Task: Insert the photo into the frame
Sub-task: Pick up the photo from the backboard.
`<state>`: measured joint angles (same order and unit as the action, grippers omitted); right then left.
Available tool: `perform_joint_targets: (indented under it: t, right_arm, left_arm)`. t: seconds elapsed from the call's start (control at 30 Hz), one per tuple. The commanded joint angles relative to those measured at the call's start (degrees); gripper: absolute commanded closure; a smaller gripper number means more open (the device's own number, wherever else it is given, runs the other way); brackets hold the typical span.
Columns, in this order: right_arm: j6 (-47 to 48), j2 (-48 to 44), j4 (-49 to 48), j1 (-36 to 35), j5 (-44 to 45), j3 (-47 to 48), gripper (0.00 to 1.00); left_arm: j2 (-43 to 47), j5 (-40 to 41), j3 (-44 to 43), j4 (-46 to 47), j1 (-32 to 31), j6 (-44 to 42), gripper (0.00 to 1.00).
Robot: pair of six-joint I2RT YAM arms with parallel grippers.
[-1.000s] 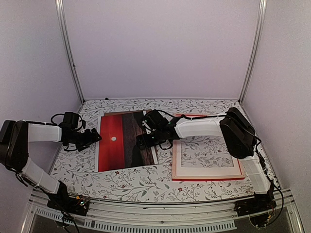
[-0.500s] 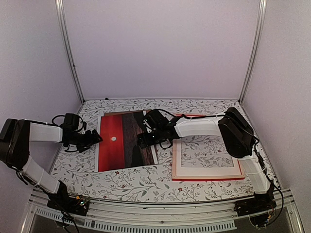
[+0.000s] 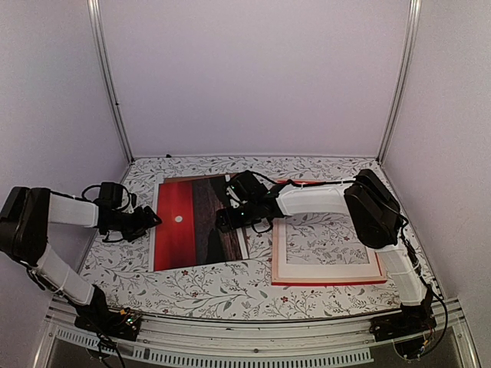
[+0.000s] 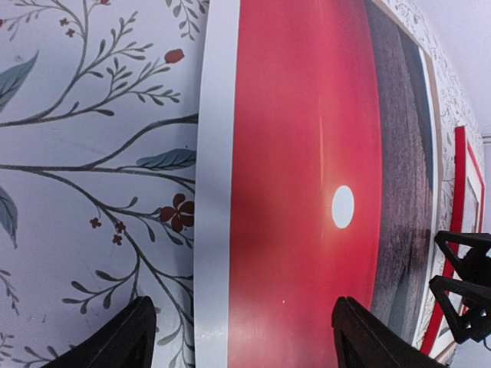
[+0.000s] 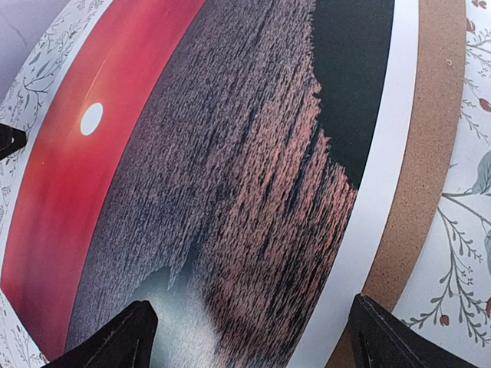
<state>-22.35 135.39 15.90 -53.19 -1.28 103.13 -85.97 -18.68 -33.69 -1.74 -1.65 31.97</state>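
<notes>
The photo (image 3: 192, 222), half red with a white dot and half dark streaks, lies flat on the flowered tablecloth, left of centre. Right of it lies the frame (image 3: 330, 271), pale wood with red edges, and the cloth shows through its opening. My left gripper (image 3: 151, 221) is open at the photo's left edge. In the left wrist view its jaws (image 4: 245, 341) straddle the white border and the red half (image 4: 307, 153). My right gripper (image 3: 222, 221) is open over the photo's right edge, with one finger over the dark streaks (image 5: 230, 169) and the other over the brown backing board (image 5: 423, 153).
The brown backing board lies under the photo and sticks out on its right side. Metal posts (image 3: 107, 77) and pale walls enclose the table. The right arm's white link (image 3: 314, 199) reaches across the frame's top rail. The frame's red edge (image 4: 460, 192) shows in the left wrist view.
My left gripper has dropped slightly at the photo's left edge and its jaws have narrowed a little. The right gripper has edged slightly further back. The photo and frame lie as before.
</notes>
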Motion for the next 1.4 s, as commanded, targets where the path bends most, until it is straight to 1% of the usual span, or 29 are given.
perform_joint_targets:
  t: [0.0,0.07,0.37,0.53,0.73,0.87,1.07,1.23,1.37]
  right_arm:
    - [-1.53,2.68,0.01,-0.26,-3.66,0.32,0.09]
    - [-1.65,2.81,-0.23,-0.33,-4.05,0.32,0.09]
    - [-1.45,2.93,-1.42,-0.34,-5.95,0.33,0.09]
    - [-1.47,3.29,-1.81,-0.36,-7.15,0.37,0.09]
    - [-1.14,3.46,-1.63,-0.41,-7.0,0.4,0.1]
    - [-0.89,3.47,-1.17,-0.34,-6.66,0.4,0.1]
    - [-0.77,3.65,-0.81,-0.34,-6.47,0.32,0.1]
    - [-0.69,3.75,-0.69,-0.38,-6.27,0.4,0.1]
    - [-0.76,3.74,-0.54,-0.35,-6.15,0.35,0.1]
  left_arm:
    - [-1.21,-3.46,1.61,2.88,1.64,0.9,0.18]
    - [-1.28,-4.35,1.88,3.67,1.6,1.25,0.19]
    - [-2.29,-10.27,4.41,8.09,5.95,3.45,0.21]
    - [-2.92,-12.37,5.23,9.77,6.96,4.25,0.22]
    - [-3.41,-15.59,5.66,11.78,7.77,5.51,0.25]
    - [-1.58,-18.47,6.68,14.09,8.47,7.13,0.29]
    - [3.07,-20.47,6.15,13.77,8.68,7.39,0.38]
    - [5.86,-21.77,5.53,13.74,8.71,7.48,0.4]
    - [6.02,-24.33,5.48,16.06,8.71,8.64,0.42]
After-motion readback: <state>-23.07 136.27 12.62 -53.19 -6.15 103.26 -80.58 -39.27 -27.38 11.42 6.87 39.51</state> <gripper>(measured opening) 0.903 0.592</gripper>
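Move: My left hand, open and low over the table, has the photo's left edge between its fingers; the photo's middle lies about 15 cm to its right, 1 cm ahead and 1 cm down, with the backboard under it centred some 16 cm right. From my right hand, astride the photo's right edge, that middle is roughly 9 cm left, 1 cm ahead and 2 cm down; the frame's middle is about 33 cm right, 2 cm back and slightly lower. With my right fingers still on the photo's right-hand margin, I slide it about 1.5 cm left over the backboard and then hold there. Meanwhile my left hand stays nearly in place, rolling its left side down some 20 degrees and narrowing its fingers partway to hook the outer one under the left edge; then it rises quickly by 5 cm, levering the edge up off the backboard. ##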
